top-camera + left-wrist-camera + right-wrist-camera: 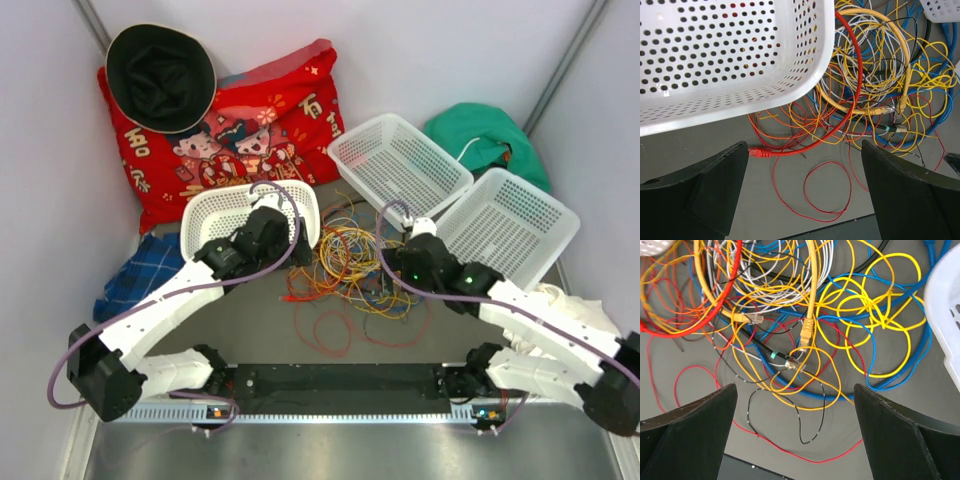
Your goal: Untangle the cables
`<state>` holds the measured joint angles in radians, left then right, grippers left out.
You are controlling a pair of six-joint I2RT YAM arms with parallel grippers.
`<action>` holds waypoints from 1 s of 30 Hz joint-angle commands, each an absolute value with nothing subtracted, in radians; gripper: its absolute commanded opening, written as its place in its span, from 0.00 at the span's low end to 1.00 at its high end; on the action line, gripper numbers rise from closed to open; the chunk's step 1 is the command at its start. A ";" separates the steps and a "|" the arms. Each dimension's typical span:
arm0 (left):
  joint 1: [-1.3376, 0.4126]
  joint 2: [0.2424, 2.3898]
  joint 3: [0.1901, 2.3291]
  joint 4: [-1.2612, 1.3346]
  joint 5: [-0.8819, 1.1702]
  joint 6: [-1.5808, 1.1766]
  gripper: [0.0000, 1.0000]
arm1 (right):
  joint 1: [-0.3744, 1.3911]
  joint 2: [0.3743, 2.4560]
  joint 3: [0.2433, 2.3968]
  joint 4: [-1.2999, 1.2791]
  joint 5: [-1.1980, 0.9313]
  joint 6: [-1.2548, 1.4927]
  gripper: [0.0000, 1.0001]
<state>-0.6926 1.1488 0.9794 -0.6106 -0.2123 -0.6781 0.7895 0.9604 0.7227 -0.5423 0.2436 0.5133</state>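
Note:
The cables (pixel 345 265) lie in one tangled heap of red, orange, yellow, blue and grey-white loops on the grey table between the two arms. My left gripper (pixel 804 150) hangs open above the heap's left edge. Below it are a thick red cable's plug (pixel 760 152) and a thin red loop (pixel 827 187). My right gripper (pixel 795 390) is open over the right side, above a thin black wire (pixel 807 415), orange loops (pixel 790 385) and a blue cable (pixel 900 375). Neither gripper (pixel 300 243), (pixel 392 262) touches a cable.
A white basket (pixel 215 210) sits at the heap's left, partly over some cables (pixel 715 60). Two more white baskets (pixel 400 160), (pixel 515 225) stand at the right. Behind are a red cushion (pixel 280 120), a black hat (pixel 160 75) and green cloth (pixel 490 135). Blue plaid cloth (pixel 140 275) lies left.

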 commanded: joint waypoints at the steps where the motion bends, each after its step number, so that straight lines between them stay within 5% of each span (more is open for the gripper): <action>1: -0.692 1.132 0.973 -0.571 -0.190 -0.661 0.99 | 0.795 1.073 0.819 -0.511 0.279 0.502 0.99; 8: -0.692 1.097 0.942 -0.566 -0.167 -0.670 0.99 | 0.793 1.242 0.827 -0.414 0.318 0.528 0.88; 12: -0.692 1.059 0.914 -0.552 -0.155 -0.690 0.99 | 0.767 1.333 0.831 -0.304 0.318 0.574 0.68; 25: -0.692 0.950 0.874 -0.594 -0.206 -0.684 0.99 | 0.736 1.620 0.887 -0.270 0.319 0.635 0.51; 27: -0.692 0.943 0.874 -0.589 -0.206 -0.686 0.99 | 0.736 1.620 0.859 -0.253 0.311 0.637 0.32; 29: -0.692 0.943 0.873 -0.584 -0.203 -0.687 0.99 | 0.736 1.603 0.844 -0.245 0.307 0.637 0.00; 30: -0.692 0.942 0.874 -0.580 -0.204 -0.687 0.99 | 0.735 1.570 0.829 -0.250 0.302 0.637 0.00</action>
<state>-0.6926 0.9623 0.8772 -0.6056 -0.1890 -0.6823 0.7410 1.6039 0.8665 -0.2752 0.3168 0.6167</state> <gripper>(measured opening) 0.987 0.077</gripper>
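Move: The plug end of the thick yellow cable lies about 6 cm ahead of the right hand, 3 cm to its left and some 11 cm below. At about that same height, the cable's second plug is roughly 5 cm left of it and level with it, the black cable's plug about 4 cm nearer and 1 cm left of it, and loose thin yellow loops 3 cm farther out and 7 cm right of it. From the left hand the aimed-at plug end lies some 17 cm right, 2 cm ahead and 15 cm down. The thick yellow cable is pinched at its plug end, just at the boot, by the right hand, which sinks about 10 cm while reaching some 7 cm forward and a little left, turning slightly clockwise. Its fingers narrow on the way and shut almost fully at the bottom. The left hand, empty and wide open, eases back a couple of centimetres from the tangle. ##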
